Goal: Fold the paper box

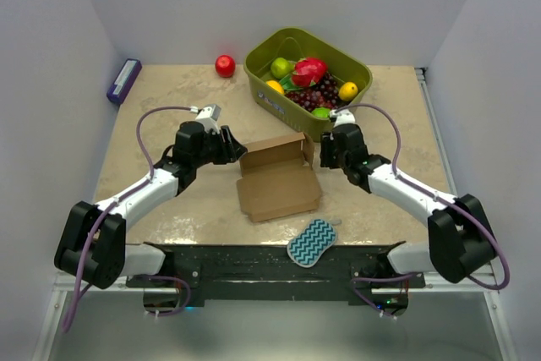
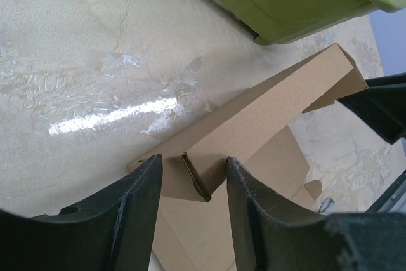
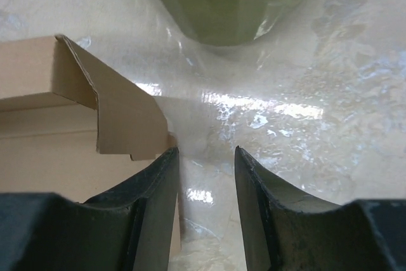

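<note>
The paper box (image 1: 277, 177) lies in the middle of the table, a brown cardboard blank with its back wall raised and its front panel flat. My left gripper (image 1: 236, 150) is at the box's back-left corner. In the left wrist view its jaws (image 2: 193, 160) stand open astride the upright corner flap (image 2: 198, 179), with a gap only on the left. My right gripper (image 1: 325, 152) is at the box's back-right corner. Its fingers (image 3: 152, 201) are open over bare table, and the side flap (image 3: 120, 118) stands just left of them.
A green basket (image 1: 308, 82) of fruit stands right behind the box, close to both grippers. A red apple (image 1: 225, 66) and a purple block (image 1: 124, 80) lie at the back left. A teal zigzag sponge (image 1: 312, 242) rests at the near edge.
</note>
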`<move>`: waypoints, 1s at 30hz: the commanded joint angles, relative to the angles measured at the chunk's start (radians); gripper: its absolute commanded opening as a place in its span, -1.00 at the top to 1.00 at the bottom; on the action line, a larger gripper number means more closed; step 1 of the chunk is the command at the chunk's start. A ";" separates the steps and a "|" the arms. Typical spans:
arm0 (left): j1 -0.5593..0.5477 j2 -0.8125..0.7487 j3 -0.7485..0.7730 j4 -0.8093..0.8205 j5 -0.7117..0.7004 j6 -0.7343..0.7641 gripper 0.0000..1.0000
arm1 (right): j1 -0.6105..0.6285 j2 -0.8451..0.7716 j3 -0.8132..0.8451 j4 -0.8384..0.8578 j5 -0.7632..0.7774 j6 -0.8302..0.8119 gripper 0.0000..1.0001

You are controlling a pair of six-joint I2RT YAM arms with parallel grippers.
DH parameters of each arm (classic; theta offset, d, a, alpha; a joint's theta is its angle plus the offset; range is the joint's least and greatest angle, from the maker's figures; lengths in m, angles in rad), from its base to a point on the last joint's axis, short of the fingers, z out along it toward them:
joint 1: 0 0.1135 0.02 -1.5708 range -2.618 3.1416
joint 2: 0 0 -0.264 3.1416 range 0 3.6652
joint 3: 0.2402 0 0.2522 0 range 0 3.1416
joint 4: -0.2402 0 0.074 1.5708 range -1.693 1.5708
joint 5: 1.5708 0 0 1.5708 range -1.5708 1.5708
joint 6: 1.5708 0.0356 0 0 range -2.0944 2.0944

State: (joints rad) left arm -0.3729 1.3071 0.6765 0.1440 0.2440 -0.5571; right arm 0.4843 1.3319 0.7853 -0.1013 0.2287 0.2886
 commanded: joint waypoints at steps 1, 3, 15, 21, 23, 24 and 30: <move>0.008 0.026 -0.011 -0.080 -0.037 0.049 0.03 | 0.000 0.018 -0.044 0.182 -0.084 -0.046 0.14; 0.008 0.026 -0.009 -0.081 -0.037 0.051 0.04 | 0.000 0.020 -0.057 0.219 -0.117 -0.049 0.14; 0.008 0.027 -0.003 -0.086 -0.035 0.059 0.06 | 0.002 0.078 -0.103 0.416 -0.248 -0.086 0.14; 0.008 0.029 -0.005 -0.089 -0.035 0.065 0.08 | 0.002 0.102 -0.116 0.485 -0.265 -0.103 0.14; 0.008 0.027 -0.003 -0.090 -0.035 0.066 0.09 | 0.004 0.111 -0.118 0.506 -0.279 -0.115 0.13; 0.008 0.027 -0.003 -0.092 -0.035 0.068 0.09 | 0.002 0.124 -0.115 0.521 -0.284 -0.127 0.13; 0.008 0.026 -0.002 -0.095 -0.037 0.074 0.10 | 0.000 0.162 -0.106 0.594 -0.308 -0.163 0.11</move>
State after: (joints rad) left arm -0.3729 1.3075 0.6773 0.1459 0.2440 -0.5411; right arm 0.4843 1.4822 0.6773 0.3801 -0.0444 0.1730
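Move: The box's upright right side flap stands about 5 cm to the right hand's left, level with it front to back and a couple of centimetres lower. The upright far wall's middle is some 13 cm left and 1 cm back; the box floor lies about 12 cm left, 11 cm back and lower. The green bin's middle is about 18 cm ahead and 4 cm left. From the left hand the flap lies roughly 17 cm right, level front to back. Leftward, the right hand goes about 6 cm to the box's upright side flap, dipping a couple of centimetres at first and edging forward as it goes. It turns some 15 degrees counter-clockwise and tips up slightly, fingers staying half open, bringing the left finger against the flap's outer face. The left hand stays put, its fingers still astride the wall's left end. ##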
